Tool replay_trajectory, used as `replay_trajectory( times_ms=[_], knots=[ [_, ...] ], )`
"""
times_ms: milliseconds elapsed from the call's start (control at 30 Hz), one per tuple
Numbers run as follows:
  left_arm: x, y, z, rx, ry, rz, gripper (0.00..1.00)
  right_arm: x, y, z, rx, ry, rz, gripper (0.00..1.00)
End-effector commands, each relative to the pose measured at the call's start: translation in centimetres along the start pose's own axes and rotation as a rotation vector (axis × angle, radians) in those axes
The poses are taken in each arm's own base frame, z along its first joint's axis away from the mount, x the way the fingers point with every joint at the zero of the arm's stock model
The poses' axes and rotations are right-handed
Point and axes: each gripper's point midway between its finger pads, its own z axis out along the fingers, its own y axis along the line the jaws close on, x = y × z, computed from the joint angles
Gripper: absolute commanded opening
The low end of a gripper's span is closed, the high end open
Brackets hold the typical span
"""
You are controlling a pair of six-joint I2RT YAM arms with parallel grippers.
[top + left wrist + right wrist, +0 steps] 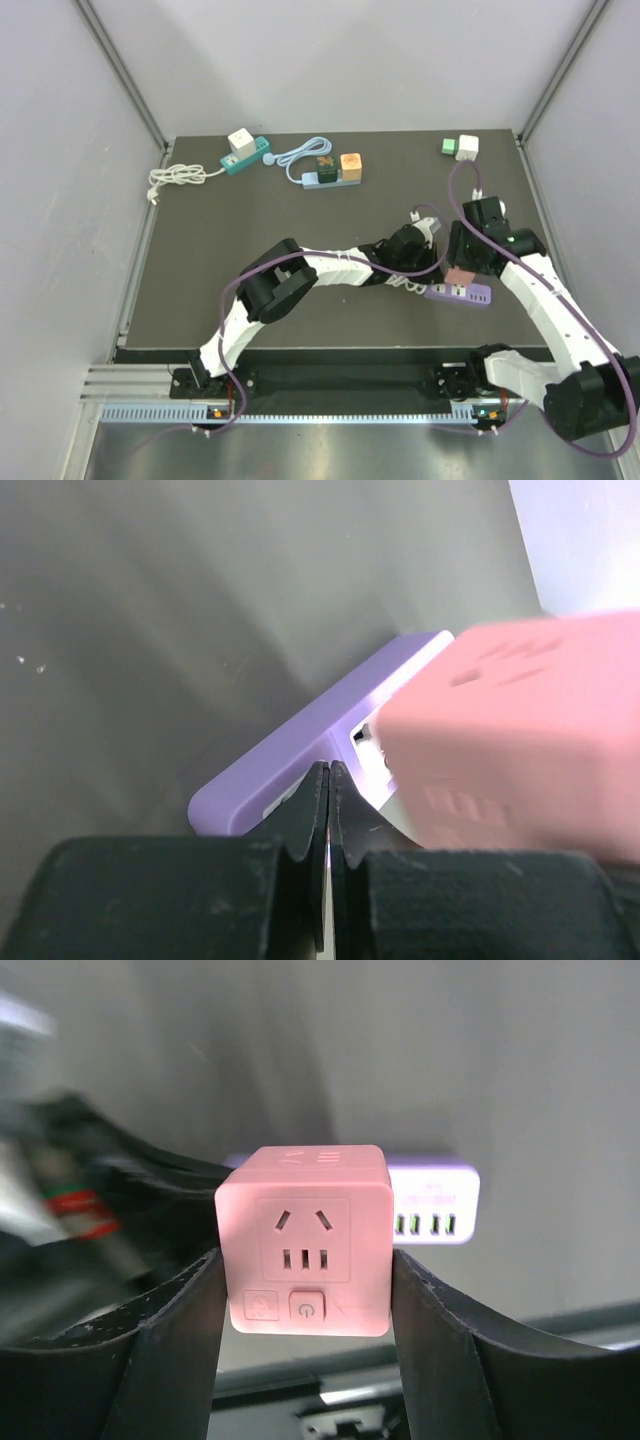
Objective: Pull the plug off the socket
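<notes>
A pink cube plug (461,276) is just above a purple socket strip (470,294) at the mat's right side. My right gripper (462,262) holds it up. In the right wrist view both fingers press the sides of the plug (305,1235), so my right gripper (306,1256) is shut on it, with the strip (445,1200) behind. My left gripper (430,287) is shut and empty, its tips resting on the strip's left end. The left wrist view shows my left gripper (329,770) against the purple strip (290,750), beside the plug (510,730).
A teal strip with a white cube (243,152) and a coiled white cable (175,180) lie at the back left. A blue strip with two cubes (333,170) lies at the back middle. A green and white adapter (460,147) sits at the back right.
</notes>
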Motion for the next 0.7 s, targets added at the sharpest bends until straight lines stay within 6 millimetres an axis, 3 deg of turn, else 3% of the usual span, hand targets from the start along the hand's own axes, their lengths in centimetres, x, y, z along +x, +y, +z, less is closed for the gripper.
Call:
replay_trajectory(
  times_ms=[0, 200, 367, 467, 567, 600, 667],
  knots=[
    [10.9, 13.5, -1.4, -0.433, 0.291, -0.005, 0.00, -4.3, 1.5, -3.9, -0.101, -0.190, 0.039, 0.00],
    [11.1, 13.0, -1.4, -0.405, 0.291, -0.002, 0.00, -4.0, 0.7, -4.0, -0.072, -0.200, 0.040, 0.00],
    [11.1, 10.8, -0.9, -0.267, 0.308, 0.038, 0.00, -5.2, -0.4, -6.4, -0.039, -0.253, 0.040, 0.00],
    [10.3, 9.4, -0.8, -0.205, 0.291, 0.066, 0.00, -4.8, -0.7, -6.4, -0.032, -0.251, 0.039, 0.00],
    [9.0, 6.3, -1.7, -0.098, 0.269, 0.089, 0.00, -4.3, -0.8, -6.1, -0.037, -0.248, 0.049, 0.00],
    [7.3, 4.0, -2.6, -0.048, 0.238, 0.100, 0.00, -4.2, -0.8, -6.0, -0.038, -0.244, 0.049, 0.00],
    [6.0, 1.8, -3.9, -0.016, 0.220, 0.110, 0.02, -4.1, -0.8, -6.1, -0.045, -0.251, 0.055, 0.00]
  ],
)
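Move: The right hand already holds the pink cube plug clear of the socket, the purple strip, whose middle lies about 9 cm below this hand, some 2 cm back and level with it sideways. The coiled white cord lies roughly 12 cm to the right hand's left and 10 cm below. For the left hand, shut at the strip's left end, the socket's middle is about 7 cm to the right, 2 cm back and 1 cm below; the coil lies some 6 cm to its left, 1 cm back and 2 cm below. Keeping the plug pinched between its half-open fingers, the right hand lifts it straight up another 6 cm or so away from the socket, quickly at first, then with a short check, while the wrist tips the fingertips outward by about 10 degrees. The left hand stays with its shut fingertips at the strip's cord end, then near the end eases back about 1.5 cm, slightly left and up, swinging a few degrees clockwise. ##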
